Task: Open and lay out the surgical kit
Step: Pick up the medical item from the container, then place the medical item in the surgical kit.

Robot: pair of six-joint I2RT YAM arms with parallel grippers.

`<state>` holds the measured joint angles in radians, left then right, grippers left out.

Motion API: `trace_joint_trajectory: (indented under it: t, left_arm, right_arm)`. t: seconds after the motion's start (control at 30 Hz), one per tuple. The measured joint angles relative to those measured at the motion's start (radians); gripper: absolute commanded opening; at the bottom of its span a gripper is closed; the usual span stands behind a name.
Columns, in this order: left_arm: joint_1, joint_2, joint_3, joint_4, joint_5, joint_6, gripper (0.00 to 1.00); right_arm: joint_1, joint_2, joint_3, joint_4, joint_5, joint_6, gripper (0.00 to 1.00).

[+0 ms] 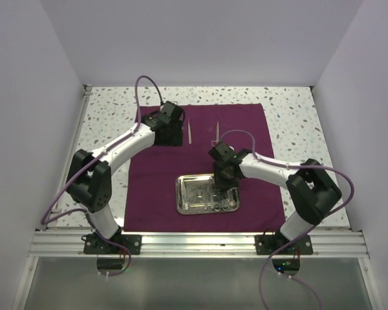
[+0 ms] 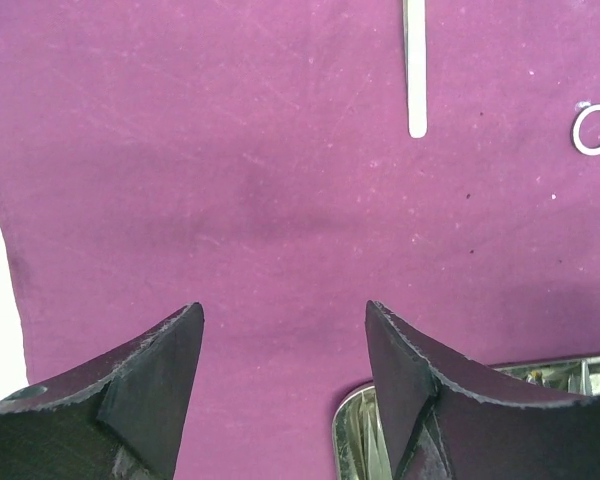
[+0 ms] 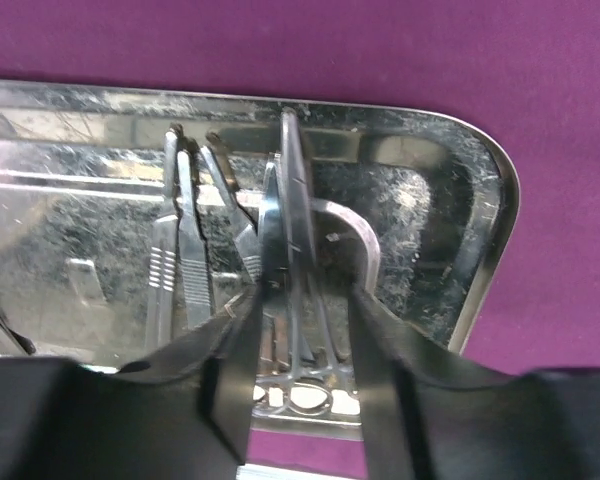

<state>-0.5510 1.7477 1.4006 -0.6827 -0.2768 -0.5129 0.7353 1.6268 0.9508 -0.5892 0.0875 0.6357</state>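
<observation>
The maroon cloth (image 1: 246, 123) lies spread flat on the table. The steel tray (image 1: 181, 194) sits on its near half and holds several silver instruments (image 1: 221, 204). Tweezers (image 1: 188, 131) and a ring-handled instrument (image 1: 216, 134) lie on the cloth at the back. My right gripper (image 1: 224, 173) hangs low over the tray's right part. In the right wrist view its fingers (image 3: 235, 350) straddle ring-handled forceps (image 3: 292, 250), with a gap left on the right side. Scalpel-like handles (image 3: 170, 260) lie to the left. My left gripper (image 1: 170, 135) is open and empty over bare cloth (image 2: 180, 150), left of the tweezers (image 2: 415, 70).
The speckled tabletop (image 1: 110, 110) shows around the cloth. White walls close in the left, right and back. An aluminium rail (image 1: 194, 244) runs along the near edge by the arm bases. The tray's corner (image 2: 355, 440) and one handle ring (image 2: 595, 128) show in the left wrist view.
</observation>
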Motion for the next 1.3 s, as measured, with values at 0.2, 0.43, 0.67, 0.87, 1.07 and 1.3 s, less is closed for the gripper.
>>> trace_joint_trajectory:
  t: [0.2,0.43,0.67,0.87,1.07,1.3]
  left_arm:
    - [0.000,-0.041,-0.019,-0.018,-0.008,0.000,0.69]
    - [0.000,-0.093,-0.042,-0.043,-0.023,0.001,0.68]
    - [0.000,-0.098,-0.061,-0.045,-0.024,0.001,0.67]
    - [0.000,-0.098,-0.063,-0.044,-0.024,0.002,0.68]
    - [0.000,-0.098,-0.063,-0.044,-0.023,0.003,0.69]
    - [-0.002,-0.098,-0.063,-0.045,0.013,0.008,0.68]
  right_arm:
    - [0.010,0.037,0.037,0.003,0.019,0.001,0.14]
    - [0.010,0.056,0.050,0.016,0.024,0.002,0.00]
    - [0.011,0.055,0.070,-0.011,0.029,0.002,0.00]
    - [0.010,0.015,0.193,-0.145,0.082,0.000,0.00]
    - [0.003,-0.039,0.393,-0.232,0.143,-0.022,0.00]
    - [-0.102,0.090,0.557,-0.254,0.175,-0.081,0.00]
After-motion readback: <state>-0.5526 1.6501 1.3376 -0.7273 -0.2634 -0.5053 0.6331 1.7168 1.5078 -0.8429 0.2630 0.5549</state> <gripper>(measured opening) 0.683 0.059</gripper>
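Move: My right hand is low in the tray, its open fingers straddling the medical item, a ring-handled clamp. Its middle is about 2 cm back, 1 cm left and 1 cm below. A second clamp lies some 1 cm to the left of it, the scalpel handles about 4 cm to its left. The laid-out scissors are roughly 24 cm ahead and 2 cm left of this hand. From my left hand the item is about 17 cm back, 19 cm right and 10 cm down. With my right hand I edge a centimetre or two forward and left while closing my fingers on the clamp's shaft, pause there pinching it, then lift it about 13 cm and carry it forward some 10 cm over the tray's far rim towards the laid-out scissors, fingertips swinging forward about 15 degrees. My open, empty left hand eases back and left a couple of centimetres. ##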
